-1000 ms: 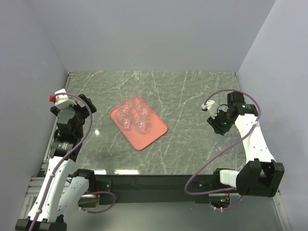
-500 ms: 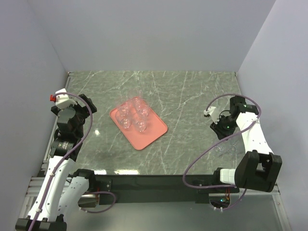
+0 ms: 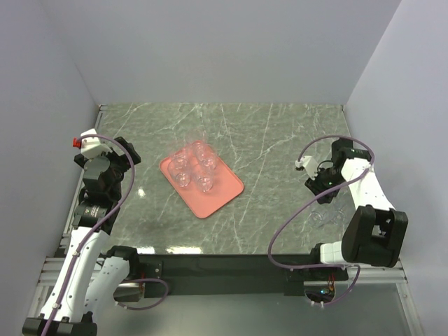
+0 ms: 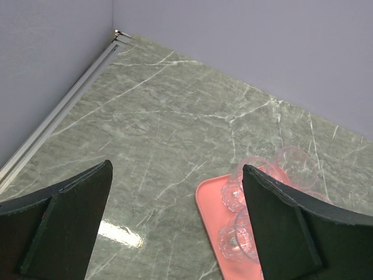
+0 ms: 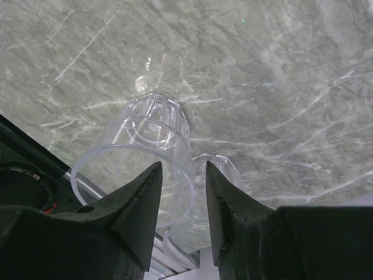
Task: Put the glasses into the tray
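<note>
The salmon-pink tray [image 3: 210,199] lies left of the table's centre with several clear glasses [image 3: 194,166] standing on it. In the left wrist view the tray [image 4: 211,205] and its glasses [image 4: 236,236] show at lower right. My left gripper [image 4: 176,169] [image 3: 105,171] is wide open and empty, raised to the left of the tray. Two more clear glasses [image 3: 325,218] stand near the right front of the table. My right gripper [image 3: 321,191] is low over them. In the right wrist view its jaws [image 5: 182,166] stand narrowly open, with the rim of the larger glass [image 5: 145,146] between them and the smaller glass [image 5: 218,172] just beyond.
Grey walls close in the table on the left, back and right. The table's black front rail [image 5: 32,166] runs just in front of the two right glasses. A metal rail [image 4: 64,111] lines the table's left edge.
My right arm has swung right and toward the table's near edge, coming down over the two glasses there. The left arm, the tray and its glasses have not moved.
</note>
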Tool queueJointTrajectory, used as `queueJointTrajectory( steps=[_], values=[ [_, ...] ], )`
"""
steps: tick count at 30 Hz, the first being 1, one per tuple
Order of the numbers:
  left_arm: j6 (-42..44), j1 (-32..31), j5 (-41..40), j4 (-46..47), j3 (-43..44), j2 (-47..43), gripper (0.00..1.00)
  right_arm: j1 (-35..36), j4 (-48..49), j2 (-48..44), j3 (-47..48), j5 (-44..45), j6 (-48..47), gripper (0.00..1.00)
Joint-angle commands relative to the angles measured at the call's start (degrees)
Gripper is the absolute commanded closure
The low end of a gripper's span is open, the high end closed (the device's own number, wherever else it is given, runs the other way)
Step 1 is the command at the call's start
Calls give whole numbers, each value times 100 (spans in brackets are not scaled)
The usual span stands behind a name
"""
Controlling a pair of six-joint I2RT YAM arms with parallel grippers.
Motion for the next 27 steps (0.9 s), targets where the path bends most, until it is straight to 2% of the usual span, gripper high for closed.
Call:
queueJointTrajectory(
  steps=[1,6,9,15,16,19,27],
  values=[
    [12,17,68,224,-40,-11,1,-46,152,77,-3,98,-102,58],
    [21,17,68,233,-49,-3,0,-46,205,183,-47,63,-93,63],
    [21,17,68,233,-49,-11,1,-55,222,209,-38,28,-76,70],
    [12,17,68,224,-40,-2,1,-46,240,288,-56,-95,-32,92],
    [12,17,68,224,-49,-2,1,-46,231,271,-38,-199,-14,98],
    [12,17,77,233,-49,-2,1,-37,179,227,93,-428,91,100],
    [21,17,86,233,-49,6,1,226,-138,148,822,-1711,828,100]
  ],
)
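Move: The glass to be taken has its middle about 3 cm left of the right hand, 2 cm back and 4 cm lower, so the half-open fingers already stand over the forward-right part of its rim. A second glass stands beside it, about 6 cm right of the hand and 1 cm back; the tray's middle is roughly 50 cm left and 15 cm ahead, 9 cm lower. From the idle left hand the first glass lies some 68 cm right, 9 cm back and 23 cm below. The right hand, pointing down, sinks barely 1 cm more with one finger inside the glass and one outside, and the fingers close from half open to nearly shut, pinching the thin wall at its rim. Keeping that hold, the hand then speeds off to the left, some 3 cm, while rising and going forward about 2 cm each, away from the second glass and towards the tray, its left side tipping up by some 10 degrees. ##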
